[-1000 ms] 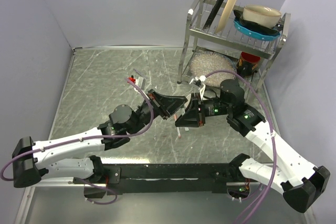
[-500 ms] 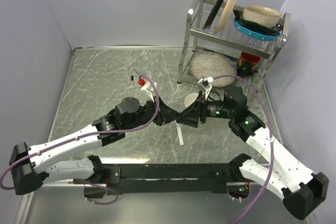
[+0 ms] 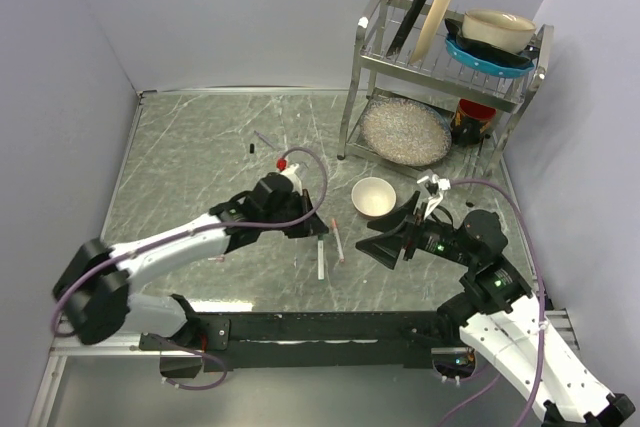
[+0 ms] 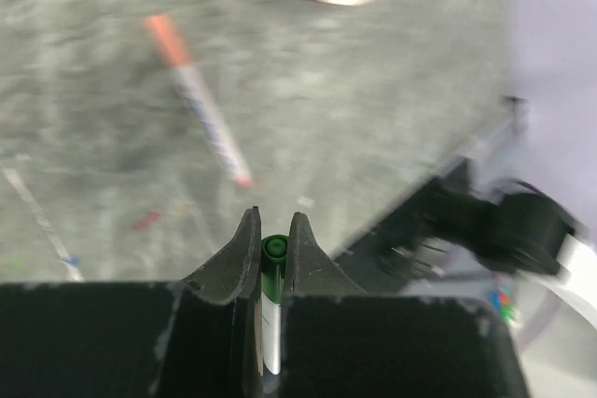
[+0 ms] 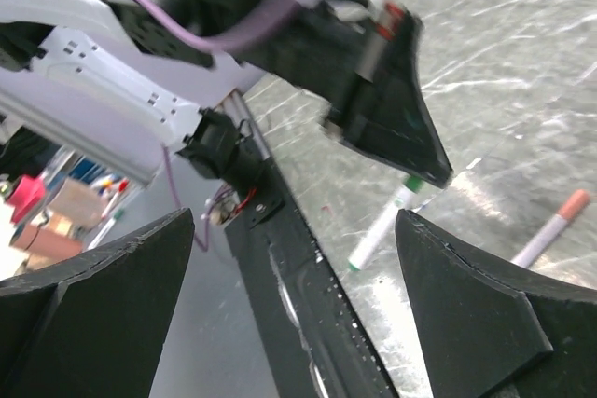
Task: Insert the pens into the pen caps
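Observation:
My left gripper is shut on a white pen with green ends, which hangs down to the table in front of the bowl. The left wrist view shows its green end between the closed fingers. The right wrist view shows the same pen under the left gripper. My right gripper is open and empty to the pen's right, its fingers spread wide. A pink-ended pen lies on the table beside the green one, and it also shows in the left wrist view. A thin purplish pen and a tiny black cap lie further back.
A white bowl stands just behind the grippers. A metal dish rack with plates and bowls stands at the back right. The black base rail runs along the near edge.
The two grippers, which met mid-table, have parted. My left gripper has moved right and nearer with the green pen. My right gripper has pulled back to the right, uncovering the bowl.

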`<move>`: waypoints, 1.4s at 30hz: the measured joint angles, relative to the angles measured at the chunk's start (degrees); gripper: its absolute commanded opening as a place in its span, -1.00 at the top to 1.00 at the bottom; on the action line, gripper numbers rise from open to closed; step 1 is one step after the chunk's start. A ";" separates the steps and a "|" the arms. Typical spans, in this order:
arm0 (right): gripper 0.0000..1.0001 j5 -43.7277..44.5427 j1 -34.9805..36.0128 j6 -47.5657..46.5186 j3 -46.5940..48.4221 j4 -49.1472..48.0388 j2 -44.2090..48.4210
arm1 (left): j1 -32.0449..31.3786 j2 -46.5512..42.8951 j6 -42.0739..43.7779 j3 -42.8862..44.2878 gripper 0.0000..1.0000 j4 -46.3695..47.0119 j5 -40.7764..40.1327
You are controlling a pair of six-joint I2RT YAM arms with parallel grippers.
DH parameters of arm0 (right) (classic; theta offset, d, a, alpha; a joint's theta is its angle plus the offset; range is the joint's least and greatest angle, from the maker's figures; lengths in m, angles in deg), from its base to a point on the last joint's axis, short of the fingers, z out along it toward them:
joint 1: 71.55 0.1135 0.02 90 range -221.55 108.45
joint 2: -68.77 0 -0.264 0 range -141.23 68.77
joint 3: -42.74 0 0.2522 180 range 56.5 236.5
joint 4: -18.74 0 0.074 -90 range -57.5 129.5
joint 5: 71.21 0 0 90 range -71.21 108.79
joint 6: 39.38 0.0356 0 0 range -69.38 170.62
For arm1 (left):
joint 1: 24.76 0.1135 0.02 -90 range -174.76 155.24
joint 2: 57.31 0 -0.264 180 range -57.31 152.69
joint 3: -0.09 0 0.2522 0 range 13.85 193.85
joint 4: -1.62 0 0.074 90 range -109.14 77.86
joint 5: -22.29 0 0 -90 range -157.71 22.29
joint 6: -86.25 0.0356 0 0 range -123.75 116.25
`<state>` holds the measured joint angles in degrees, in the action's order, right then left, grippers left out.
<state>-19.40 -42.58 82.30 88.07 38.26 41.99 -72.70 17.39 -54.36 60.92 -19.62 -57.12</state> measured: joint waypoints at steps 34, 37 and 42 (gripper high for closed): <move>-1.00 5.97 0.00 0.20 0.66 5.60 -1.92 | 14.78 13.07 -4.07 6.29 0.08 -8.17 -10.12; -1.00 6.12 0.00 0.20 0.68 5.64 -1.73 | 19.39 5.20 -6.56 2.51 0.11 -9.94 -11.47; -1.00 6.03 0.00 0.44 0.66 5.16 -1.64 | 30.03 -8.79 -12.28 -8.07 -0.02 -13.77 -13.29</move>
<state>-13.37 -42.58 82.74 88.73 43.42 40.35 -42.67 8.60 -66.64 52.85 -33.39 -70.41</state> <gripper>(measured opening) 0.999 0.472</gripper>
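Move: About 4 cm to the right of the left hand, 3 cm ahead and roughly 13 cm below it lies the orange-capped pen; its near side is where the green-capped pen in the left fingers is taken. The bowl stands some 15 cm ahead and 14 cm to the right of the left hand, while a pink cap lies about 28 cm to its left and 3 cm back. From the empty right hand, the orange-capped pen is some 7 cm ahead, 6 cm left and 25 cm below. Lowering the green-capped pen, still pinched near its cap, the left hand sinks about 11 cm and eases some 6 cm forward down to the table beside the orange-capped pen. There its fingers open to about half and let go; the hand lifts away, then swings quickly left, roughly 17 cm, turning counter-clockwise as it goes. ##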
